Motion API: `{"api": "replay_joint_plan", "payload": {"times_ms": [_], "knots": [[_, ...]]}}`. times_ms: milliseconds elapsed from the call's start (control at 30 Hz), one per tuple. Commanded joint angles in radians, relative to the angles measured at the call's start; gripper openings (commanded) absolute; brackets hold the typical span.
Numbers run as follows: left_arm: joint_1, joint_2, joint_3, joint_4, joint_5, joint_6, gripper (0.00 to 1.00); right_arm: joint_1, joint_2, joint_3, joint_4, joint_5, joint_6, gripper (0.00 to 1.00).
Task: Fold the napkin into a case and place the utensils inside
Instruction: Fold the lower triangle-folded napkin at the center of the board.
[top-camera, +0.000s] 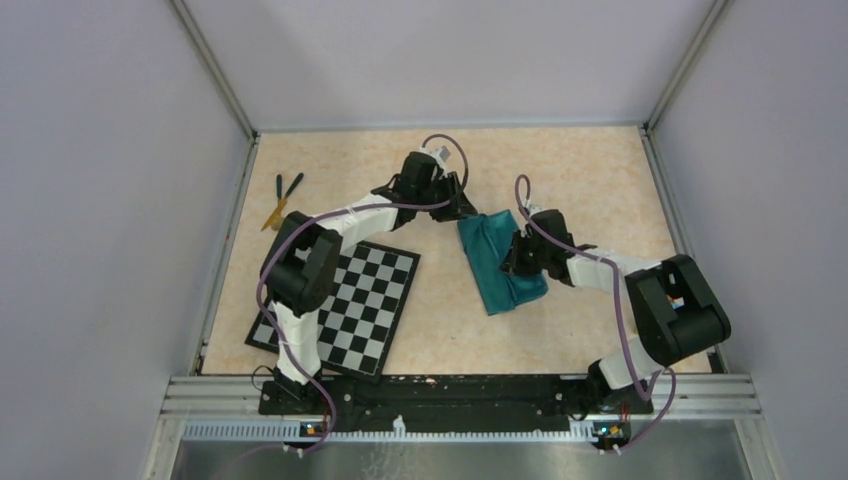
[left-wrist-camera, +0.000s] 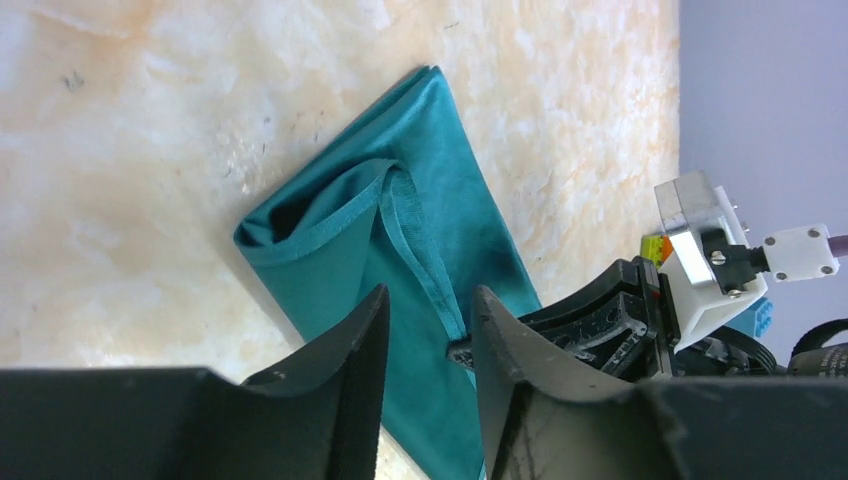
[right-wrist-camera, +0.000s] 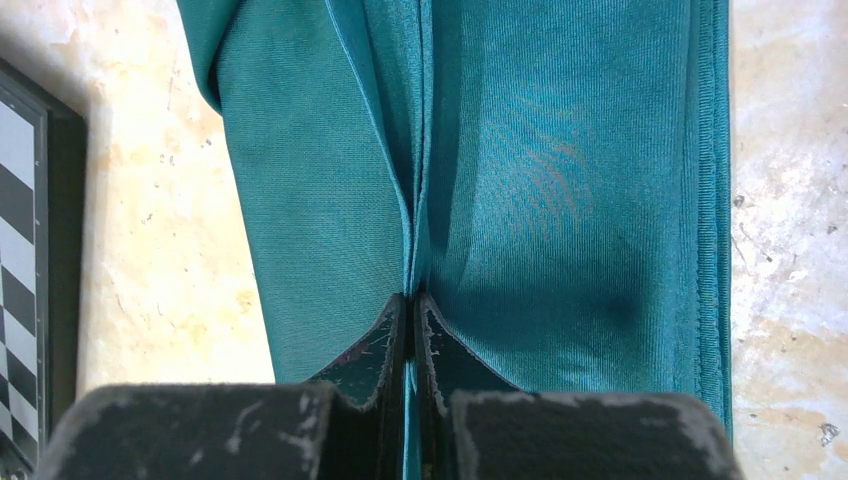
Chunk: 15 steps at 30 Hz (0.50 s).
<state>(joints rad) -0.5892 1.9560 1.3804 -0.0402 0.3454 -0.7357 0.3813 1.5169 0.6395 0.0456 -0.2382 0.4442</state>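
Note:
The teal-green napkin (top-camera: 497, 262) lies folded into a narrow oblong case in the middle of the table. My right gripper (top-camera: 518, 254) is shut on a raised fold of the case (right-wrist-camera: 560, 180), pinching the cloth between its fingertips (right-wrist-camera: 385, 335). My left gripper (top-camera: 462, 211) hovers at the case's far end, open, with nothing between its fingers (left-wrist-camera: 355, 335). In the left wrist view the case's mouth (left-wrist-camera: 300, 215) gapes open. The utensils (top-camera: 281, 198), two with dark handles and golden-tan ends, lie at the far left of the table.
A black-and-white checkerboard mat (top-camera: 350, 305) lies at the near left, its edge showing in the right wrist view (right-wrist-camera: 30, 250). Metal frame walls border the table on the left, the back and the right.

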Motion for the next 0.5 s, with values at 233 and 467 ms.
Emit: {"api": "replay_joint_plan", "payload": {"times_ms": [233, 467], "knots": [[0.022, 0.106, 0.019, 0.219, 0.190, -0.015, 0.27, -0.025, 0.013, 0.075, 0.018, -0.013, -0.038, 0.00], [0.030, 0.108, 0.003, 0.241, 0.191, -0.024, 0.25, -0.025, 0.026, 0.102, 0.039, -0.034, -0.049, 0.00]]}}
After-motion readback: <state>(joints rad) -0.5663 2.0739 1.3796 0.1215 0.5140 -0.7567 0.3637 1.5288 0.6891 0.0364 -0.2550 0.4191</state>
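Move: The raised far end of the napkin's centre seam lies about 2 cm ahead of the left gripper, 4 cm to its right and some 9 cm below. From that gripper, the napkin's middle is roughly 7 cm back and 8 cm right, and the checkered board's middle about 16 cm back and 27 cm left. The right gripper already pinches the seam; the seam's far end is about 10 cm ahead of it and 5 cm to its left, at nearly its height. Bring the left gripper down about 2.5 cm and just under 2 cm to the right, after a slight nudge forward, towards the far end of the seam; turn it clockwise some 5 degrees and narrow its fingers from half open to about a quarter, without touching cloth yet. Keep the right fingers shut on the seam and ease that hand forward about 1.5 cm, lifting about 1 cm. ##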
